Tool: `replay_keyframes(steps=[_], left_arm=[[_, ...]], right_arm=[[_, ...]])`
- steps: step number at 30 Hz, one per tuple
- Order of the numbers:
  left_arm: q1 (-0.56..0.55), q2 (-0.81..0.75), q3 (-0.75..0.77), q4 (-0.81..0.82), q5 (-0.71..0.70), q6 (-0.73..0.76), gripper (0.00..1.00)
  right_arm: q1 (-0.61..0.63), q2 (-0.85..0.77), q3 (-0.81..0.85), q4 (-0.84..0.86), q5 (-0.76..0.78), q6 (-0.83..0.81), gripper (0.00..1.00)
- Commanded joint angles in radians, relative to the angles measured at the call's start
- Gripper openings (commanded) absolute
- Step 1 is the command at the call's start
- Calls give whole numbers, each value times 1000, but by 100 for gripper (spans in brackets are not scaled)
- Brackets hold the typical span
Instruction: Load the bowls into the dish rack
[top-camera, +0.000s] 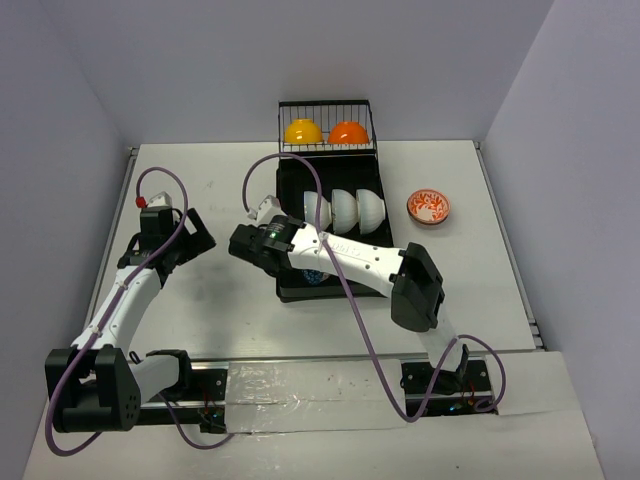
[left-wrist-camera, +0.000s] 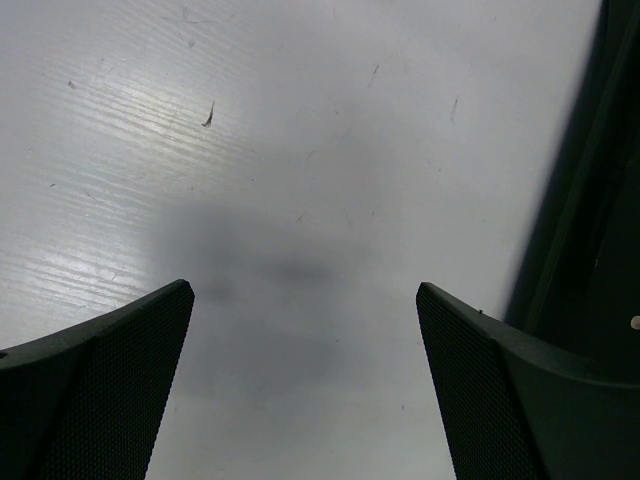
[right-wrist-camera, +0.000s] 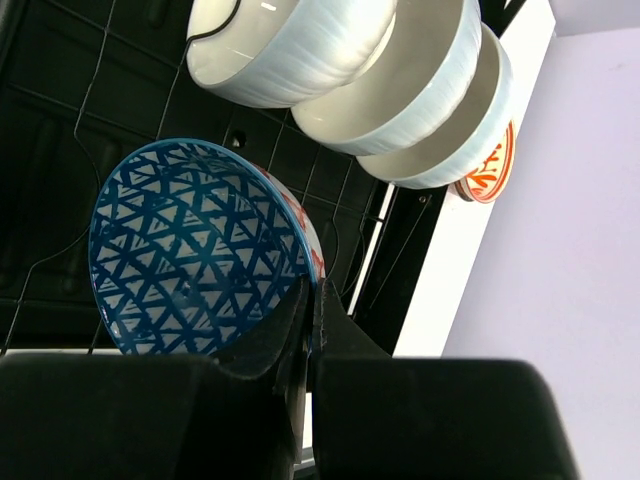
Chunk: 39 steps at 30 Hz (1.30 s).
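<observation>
The black dish rack (top-camera: 292, 180) lies mid-table. A yellow bowl (top-camera: 303, 131) and an orange bowl (top-camera: 348, 131) sit in its far wire basket. Three white bowls (top-camera: 344, 210) stand on edge in a row on the slats. My right gripper (right-wrist-camera: 315, 285) is shut on the rim of a blue-patterned bowl (right-wrist-camera: 190, 250), which it holds tilted over the rack's near end. From above only a sliver of this bowl (top-camera: 313, 277) shows under the arm. Another patterned bowl (top-camera: 428, 207) sits on the table right of the rack. My left gripper (left-wrist-camera: 305, 290) hangs open over bare table left of the rack.
The rack's black side wall (left-wrist-camera: 590, 200) runs just to the right of my left gripper (top-camera: 192, 232). My right arm (top-camera: 350, 260) stretches across the rack's near half. Grey walls close the table in on both sides and at the back.
</observation>
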Motion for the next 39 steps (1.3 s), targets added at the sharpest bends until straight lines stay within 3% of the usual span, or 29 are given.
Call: replay_keyframes(steps=[1,15,26,32,39], left_arm=[[6,-19,14,11,8,-7,98],[6,-42,2,34,36,-2,98],[-54,-214,78,17,155,30,97],[-147,-278,193,3,183,131,96],[-391,-321,315,31,325,280,99]], right_arm=[[-10,-7,-1,-115,64,11,0],[-18,-18,39,-115,31,36,0],[-70,-245,148,-23,-155,-2,0],[-177,-381,68,64,-357,1,0],[-286,-510,-93,161,-546,28,0]])
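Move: The right hand already holds the blue bowl by its rim; the dish rack's open front floor lies about 3 cm right and some 13 cm below. From that hand the leftmost white bowl stands about 10 cm ahead and 1 left, the middle one 10 ahead and 5 right, both roughly 8 lower. From the empty left hand, the blue bowl is some 24 cm right, 6 back, about level. Right hand lifts the pinched blue bowl 11 cm, shifting and rolling right; open left rises 20 cm rightwards. ##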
